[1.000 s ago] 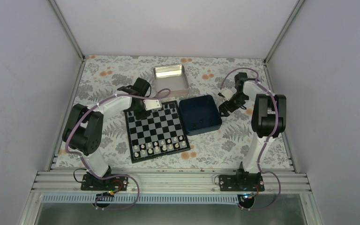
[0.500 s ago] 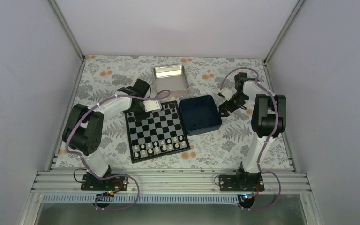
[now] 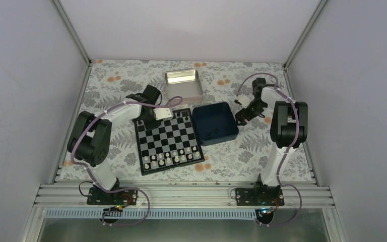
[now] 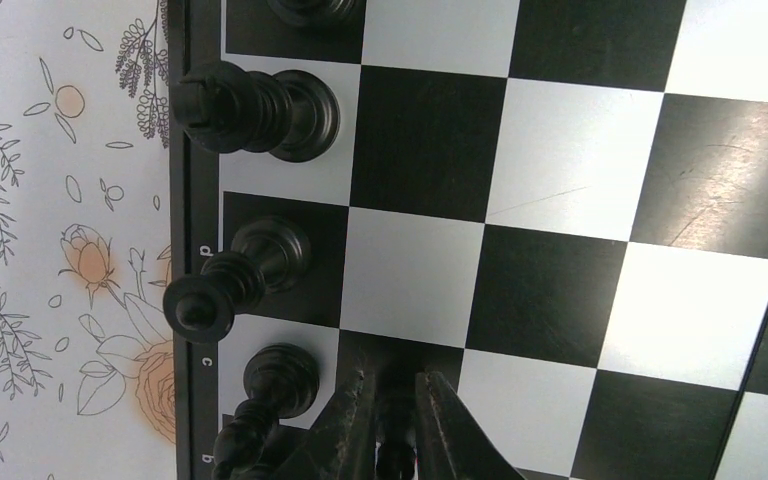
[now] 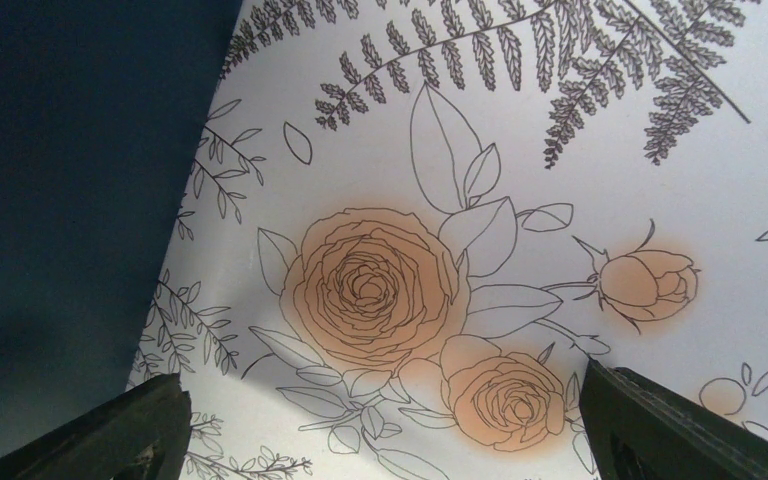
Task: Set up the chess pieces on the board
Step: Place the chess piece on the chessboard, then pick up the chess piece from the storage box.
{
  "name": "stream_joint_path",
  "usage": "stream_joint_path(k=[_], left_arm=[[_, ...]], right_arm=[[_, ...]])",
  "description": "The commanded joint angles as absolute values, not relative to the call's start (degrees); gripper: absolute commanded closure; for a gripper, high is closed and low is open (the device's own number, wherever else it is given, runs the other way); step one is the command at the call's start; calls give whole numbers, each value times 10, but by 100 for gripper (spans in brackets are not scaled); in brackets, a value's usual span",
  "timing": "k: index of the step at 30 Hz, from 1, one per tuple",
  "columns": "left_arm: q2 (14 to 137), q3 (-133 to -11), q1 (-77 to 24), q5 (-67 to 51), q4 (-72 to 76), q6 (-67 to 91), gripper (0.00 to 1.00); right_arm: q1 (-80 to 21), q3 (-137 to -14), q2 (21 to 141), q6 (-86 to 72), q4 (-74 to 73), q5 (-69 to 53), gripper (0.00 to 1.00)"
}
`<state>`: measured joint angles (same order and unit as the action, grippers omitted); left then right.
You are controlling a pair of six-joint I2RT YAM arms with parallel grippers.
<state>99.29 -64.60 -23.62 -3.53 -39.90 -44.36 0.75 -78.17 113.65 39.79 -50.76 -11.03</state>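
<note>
The board [image 3: 167, 136] lies between the two arms, with cream-white chessmen [image 3: 174, 157] on its two near rows. A few black chess pieces [image 3: 183, 115] stand on its far row. My left gripper [image 3: 151, 121] hangs over the board's far left corner. In the left wrist view its fingers [image 4: 355, 425] are shut on a small black piece [image 4: 393, 455] standing on a dark square. Several black pieces [image 4: 260, 105] [image 4: 235, 280] [image 4: 272, 380] stand in the edge row beside it. My right gripper [image 3: 242, 115] [image 5: 380, 400] is open over the flowered cloth, with nothing between its fingers.
A navy blue box [image 3: 214, 123] [image 5: 60, 180] sits right of the board, just left of the right gripper. A shiny metal tin [image 3: 183, 84] stands behind the board. Flowered cloth [image 3: 262, 146] covers the table.
The left wrist has shifted very slightly over the board's far left corner. The right arm has not moved.
</note>
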Motion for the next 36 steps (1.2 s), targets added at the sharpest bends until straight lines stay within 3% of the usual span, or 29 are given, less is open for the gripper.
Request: stream_joint_path(k=[1,14,21,26,29,33,36], left_arm=[[999,-656,-232,-44,-399,-448,88],[986,-706,-240,-41,-441,-448,85],[978,-839,-298,-39,-553,-449,83],[1004,-946,-379,-24,-550,-431,82],[1037,-999,-420,-53,-508,-417,68],[1121,-1094,-463,-59,-493,-432,58],[1210,-1197,-475,-83,-544,-442,57]], right_arm=[[3,-774,1159,396,-512,-105,0],[4,-770,1159,399,-513,-109,0],[4,-770,1156,402,-515,-110,0],[6,-771,1148,398,-509,-109,0],[11,-771,1141,397,-506,-110,0],[20,-773,1134,397,-502,-111,0],[28,-773,1128,400,-503,-115,0]])
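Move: The black pieces left in the blue box are what my left hand goes for next: about 26 cm to its right, 4 cm back and 2 cm below it. The pawn it has just set on the board stands between its fingertips, with a black bishop some 3 cm ahead of that pawn. The silver tray is about 17 cm ahead and 13 cm to the right. From my right hand, the box's pieces lie roughly 17 cm left, 8 cm back. My left hand, its fingers already loosened, lifts nearly straight up to come free of the pawn, then sweeps fast to my right, still climbing, towards the blue box: about 23 cm across and 18 cm up. On the way the wrist turns some 20 degrees clockwise, the fingertips swing out forward and right, and the fingers open to nearly half. ##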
